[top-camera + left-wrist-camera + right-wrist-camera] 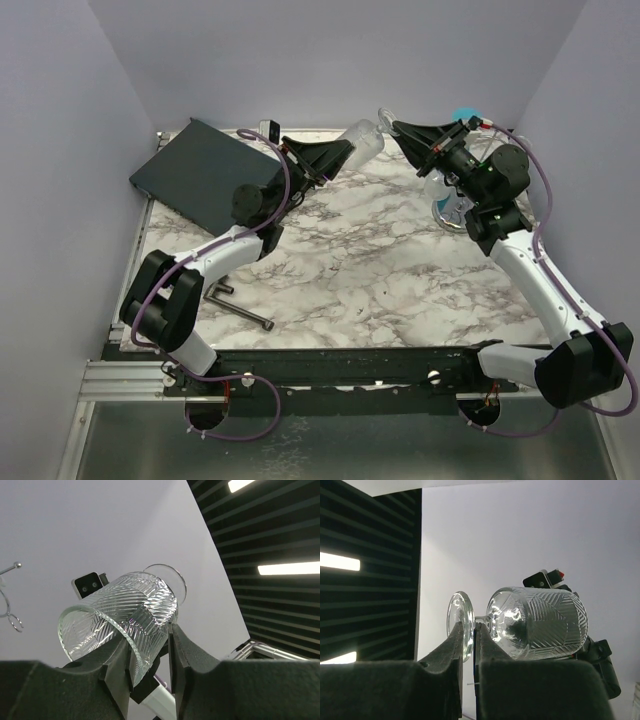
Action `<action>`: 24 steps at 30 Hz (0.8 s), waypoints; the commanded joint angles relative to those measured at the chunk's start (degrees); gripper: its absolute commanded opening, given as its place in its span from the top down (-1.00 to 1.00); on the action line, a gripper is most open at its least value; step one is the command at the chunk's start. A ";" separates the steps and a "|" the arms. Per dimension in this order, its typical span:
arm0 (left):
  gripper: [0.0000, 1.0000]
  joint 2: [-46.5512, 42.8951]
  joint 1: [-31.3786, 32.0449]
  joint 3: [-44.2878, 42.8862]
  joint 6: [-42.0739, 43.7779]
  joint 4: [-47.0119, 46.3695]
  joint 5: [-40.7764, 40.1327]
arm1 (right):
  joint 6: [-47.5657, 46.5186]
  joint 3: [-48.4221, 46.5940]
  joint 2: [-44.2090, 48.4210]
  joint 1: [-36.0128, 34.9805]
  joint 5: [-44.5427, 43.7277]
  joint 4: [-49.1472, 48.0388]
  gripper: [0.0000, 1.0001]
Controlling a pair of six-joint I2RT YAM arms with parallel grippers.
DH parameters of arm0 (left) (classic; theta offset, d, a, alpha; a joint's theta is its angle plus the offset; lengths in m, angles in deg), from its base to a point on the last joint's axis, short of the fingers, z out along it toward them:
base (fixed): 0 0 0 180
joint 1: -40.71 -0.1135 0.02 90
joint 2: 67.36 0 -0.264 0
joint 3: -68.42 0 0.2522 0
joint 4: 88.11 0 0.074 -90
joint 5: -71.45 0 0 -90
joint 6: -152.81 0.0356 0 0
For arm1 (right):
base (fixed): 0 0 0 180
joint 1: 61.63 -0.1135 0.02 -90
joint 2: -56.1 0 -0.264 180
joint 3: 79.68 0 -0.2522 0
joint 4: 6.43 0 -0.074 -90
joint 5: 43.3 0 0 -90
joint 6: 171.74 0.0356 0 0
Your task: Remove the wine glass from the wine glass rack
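Observation:
The clear cut-pattern wine glass lies on its side in the air at the back of the table, held between both grippers. My left gripper is shut on the bowl's rim; in the left wrist view its fingers pinch the rim wall of the glass. My right gripper is shut on the glass's round foot; in the right wrist view it clamps the foot, with the bowl to the right. The chrome rack stands below my right arm, partly hidden. Its wire loops show at the left wrist view's edge, apart from the glass.
A dark grey flat box lies at the back left. A metal hex key lies near the left arm's base. A teal object peeks out behind the right gripper. Purple walls close in on three sides.

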 commanded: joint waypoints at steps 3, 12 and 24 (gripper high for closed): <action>1.00 -4.71 0.40 -2.81 2.38 -0.17 -1.28 | -11.22 -2.64 1.61 -0.71 -1.62 11.30 0.93; 1.00 -10.76 0.05 -2.08 10.54 13.90 -1.74 | -24.06 -4.99 5.42 -0.71 -8.57 27.01 -0.25; 1.00 -16.38 -0.04 -16.19 33.45 63.77 -6.61 | -40.39 -10.47 10.04 -0.71 -21.07 45.36 -0.77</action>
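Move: The wine glass, foot up and leaning, is still held by its stem in the right hand; its middle lies about 4 cm left of that hand and 3 cm below. From the left hand, which is at the rim from underneath, it is some 4 cm to the right, 1 cm ahead and 4 cm up. The rack stands roughly 16 cm to the right of the right hand, 5 cm farther out and 25 cm lower. The glass changes hands: the left fingers, part open at its mouth, close and pinch the bowl's wall near the rim while that hand rises about 2 cm and eases back. The right fingers open wide, let go of the stem and draw down some 6 cm and off to the right, tilting. The left then dips forward again with its hold, rolling its left side up. ##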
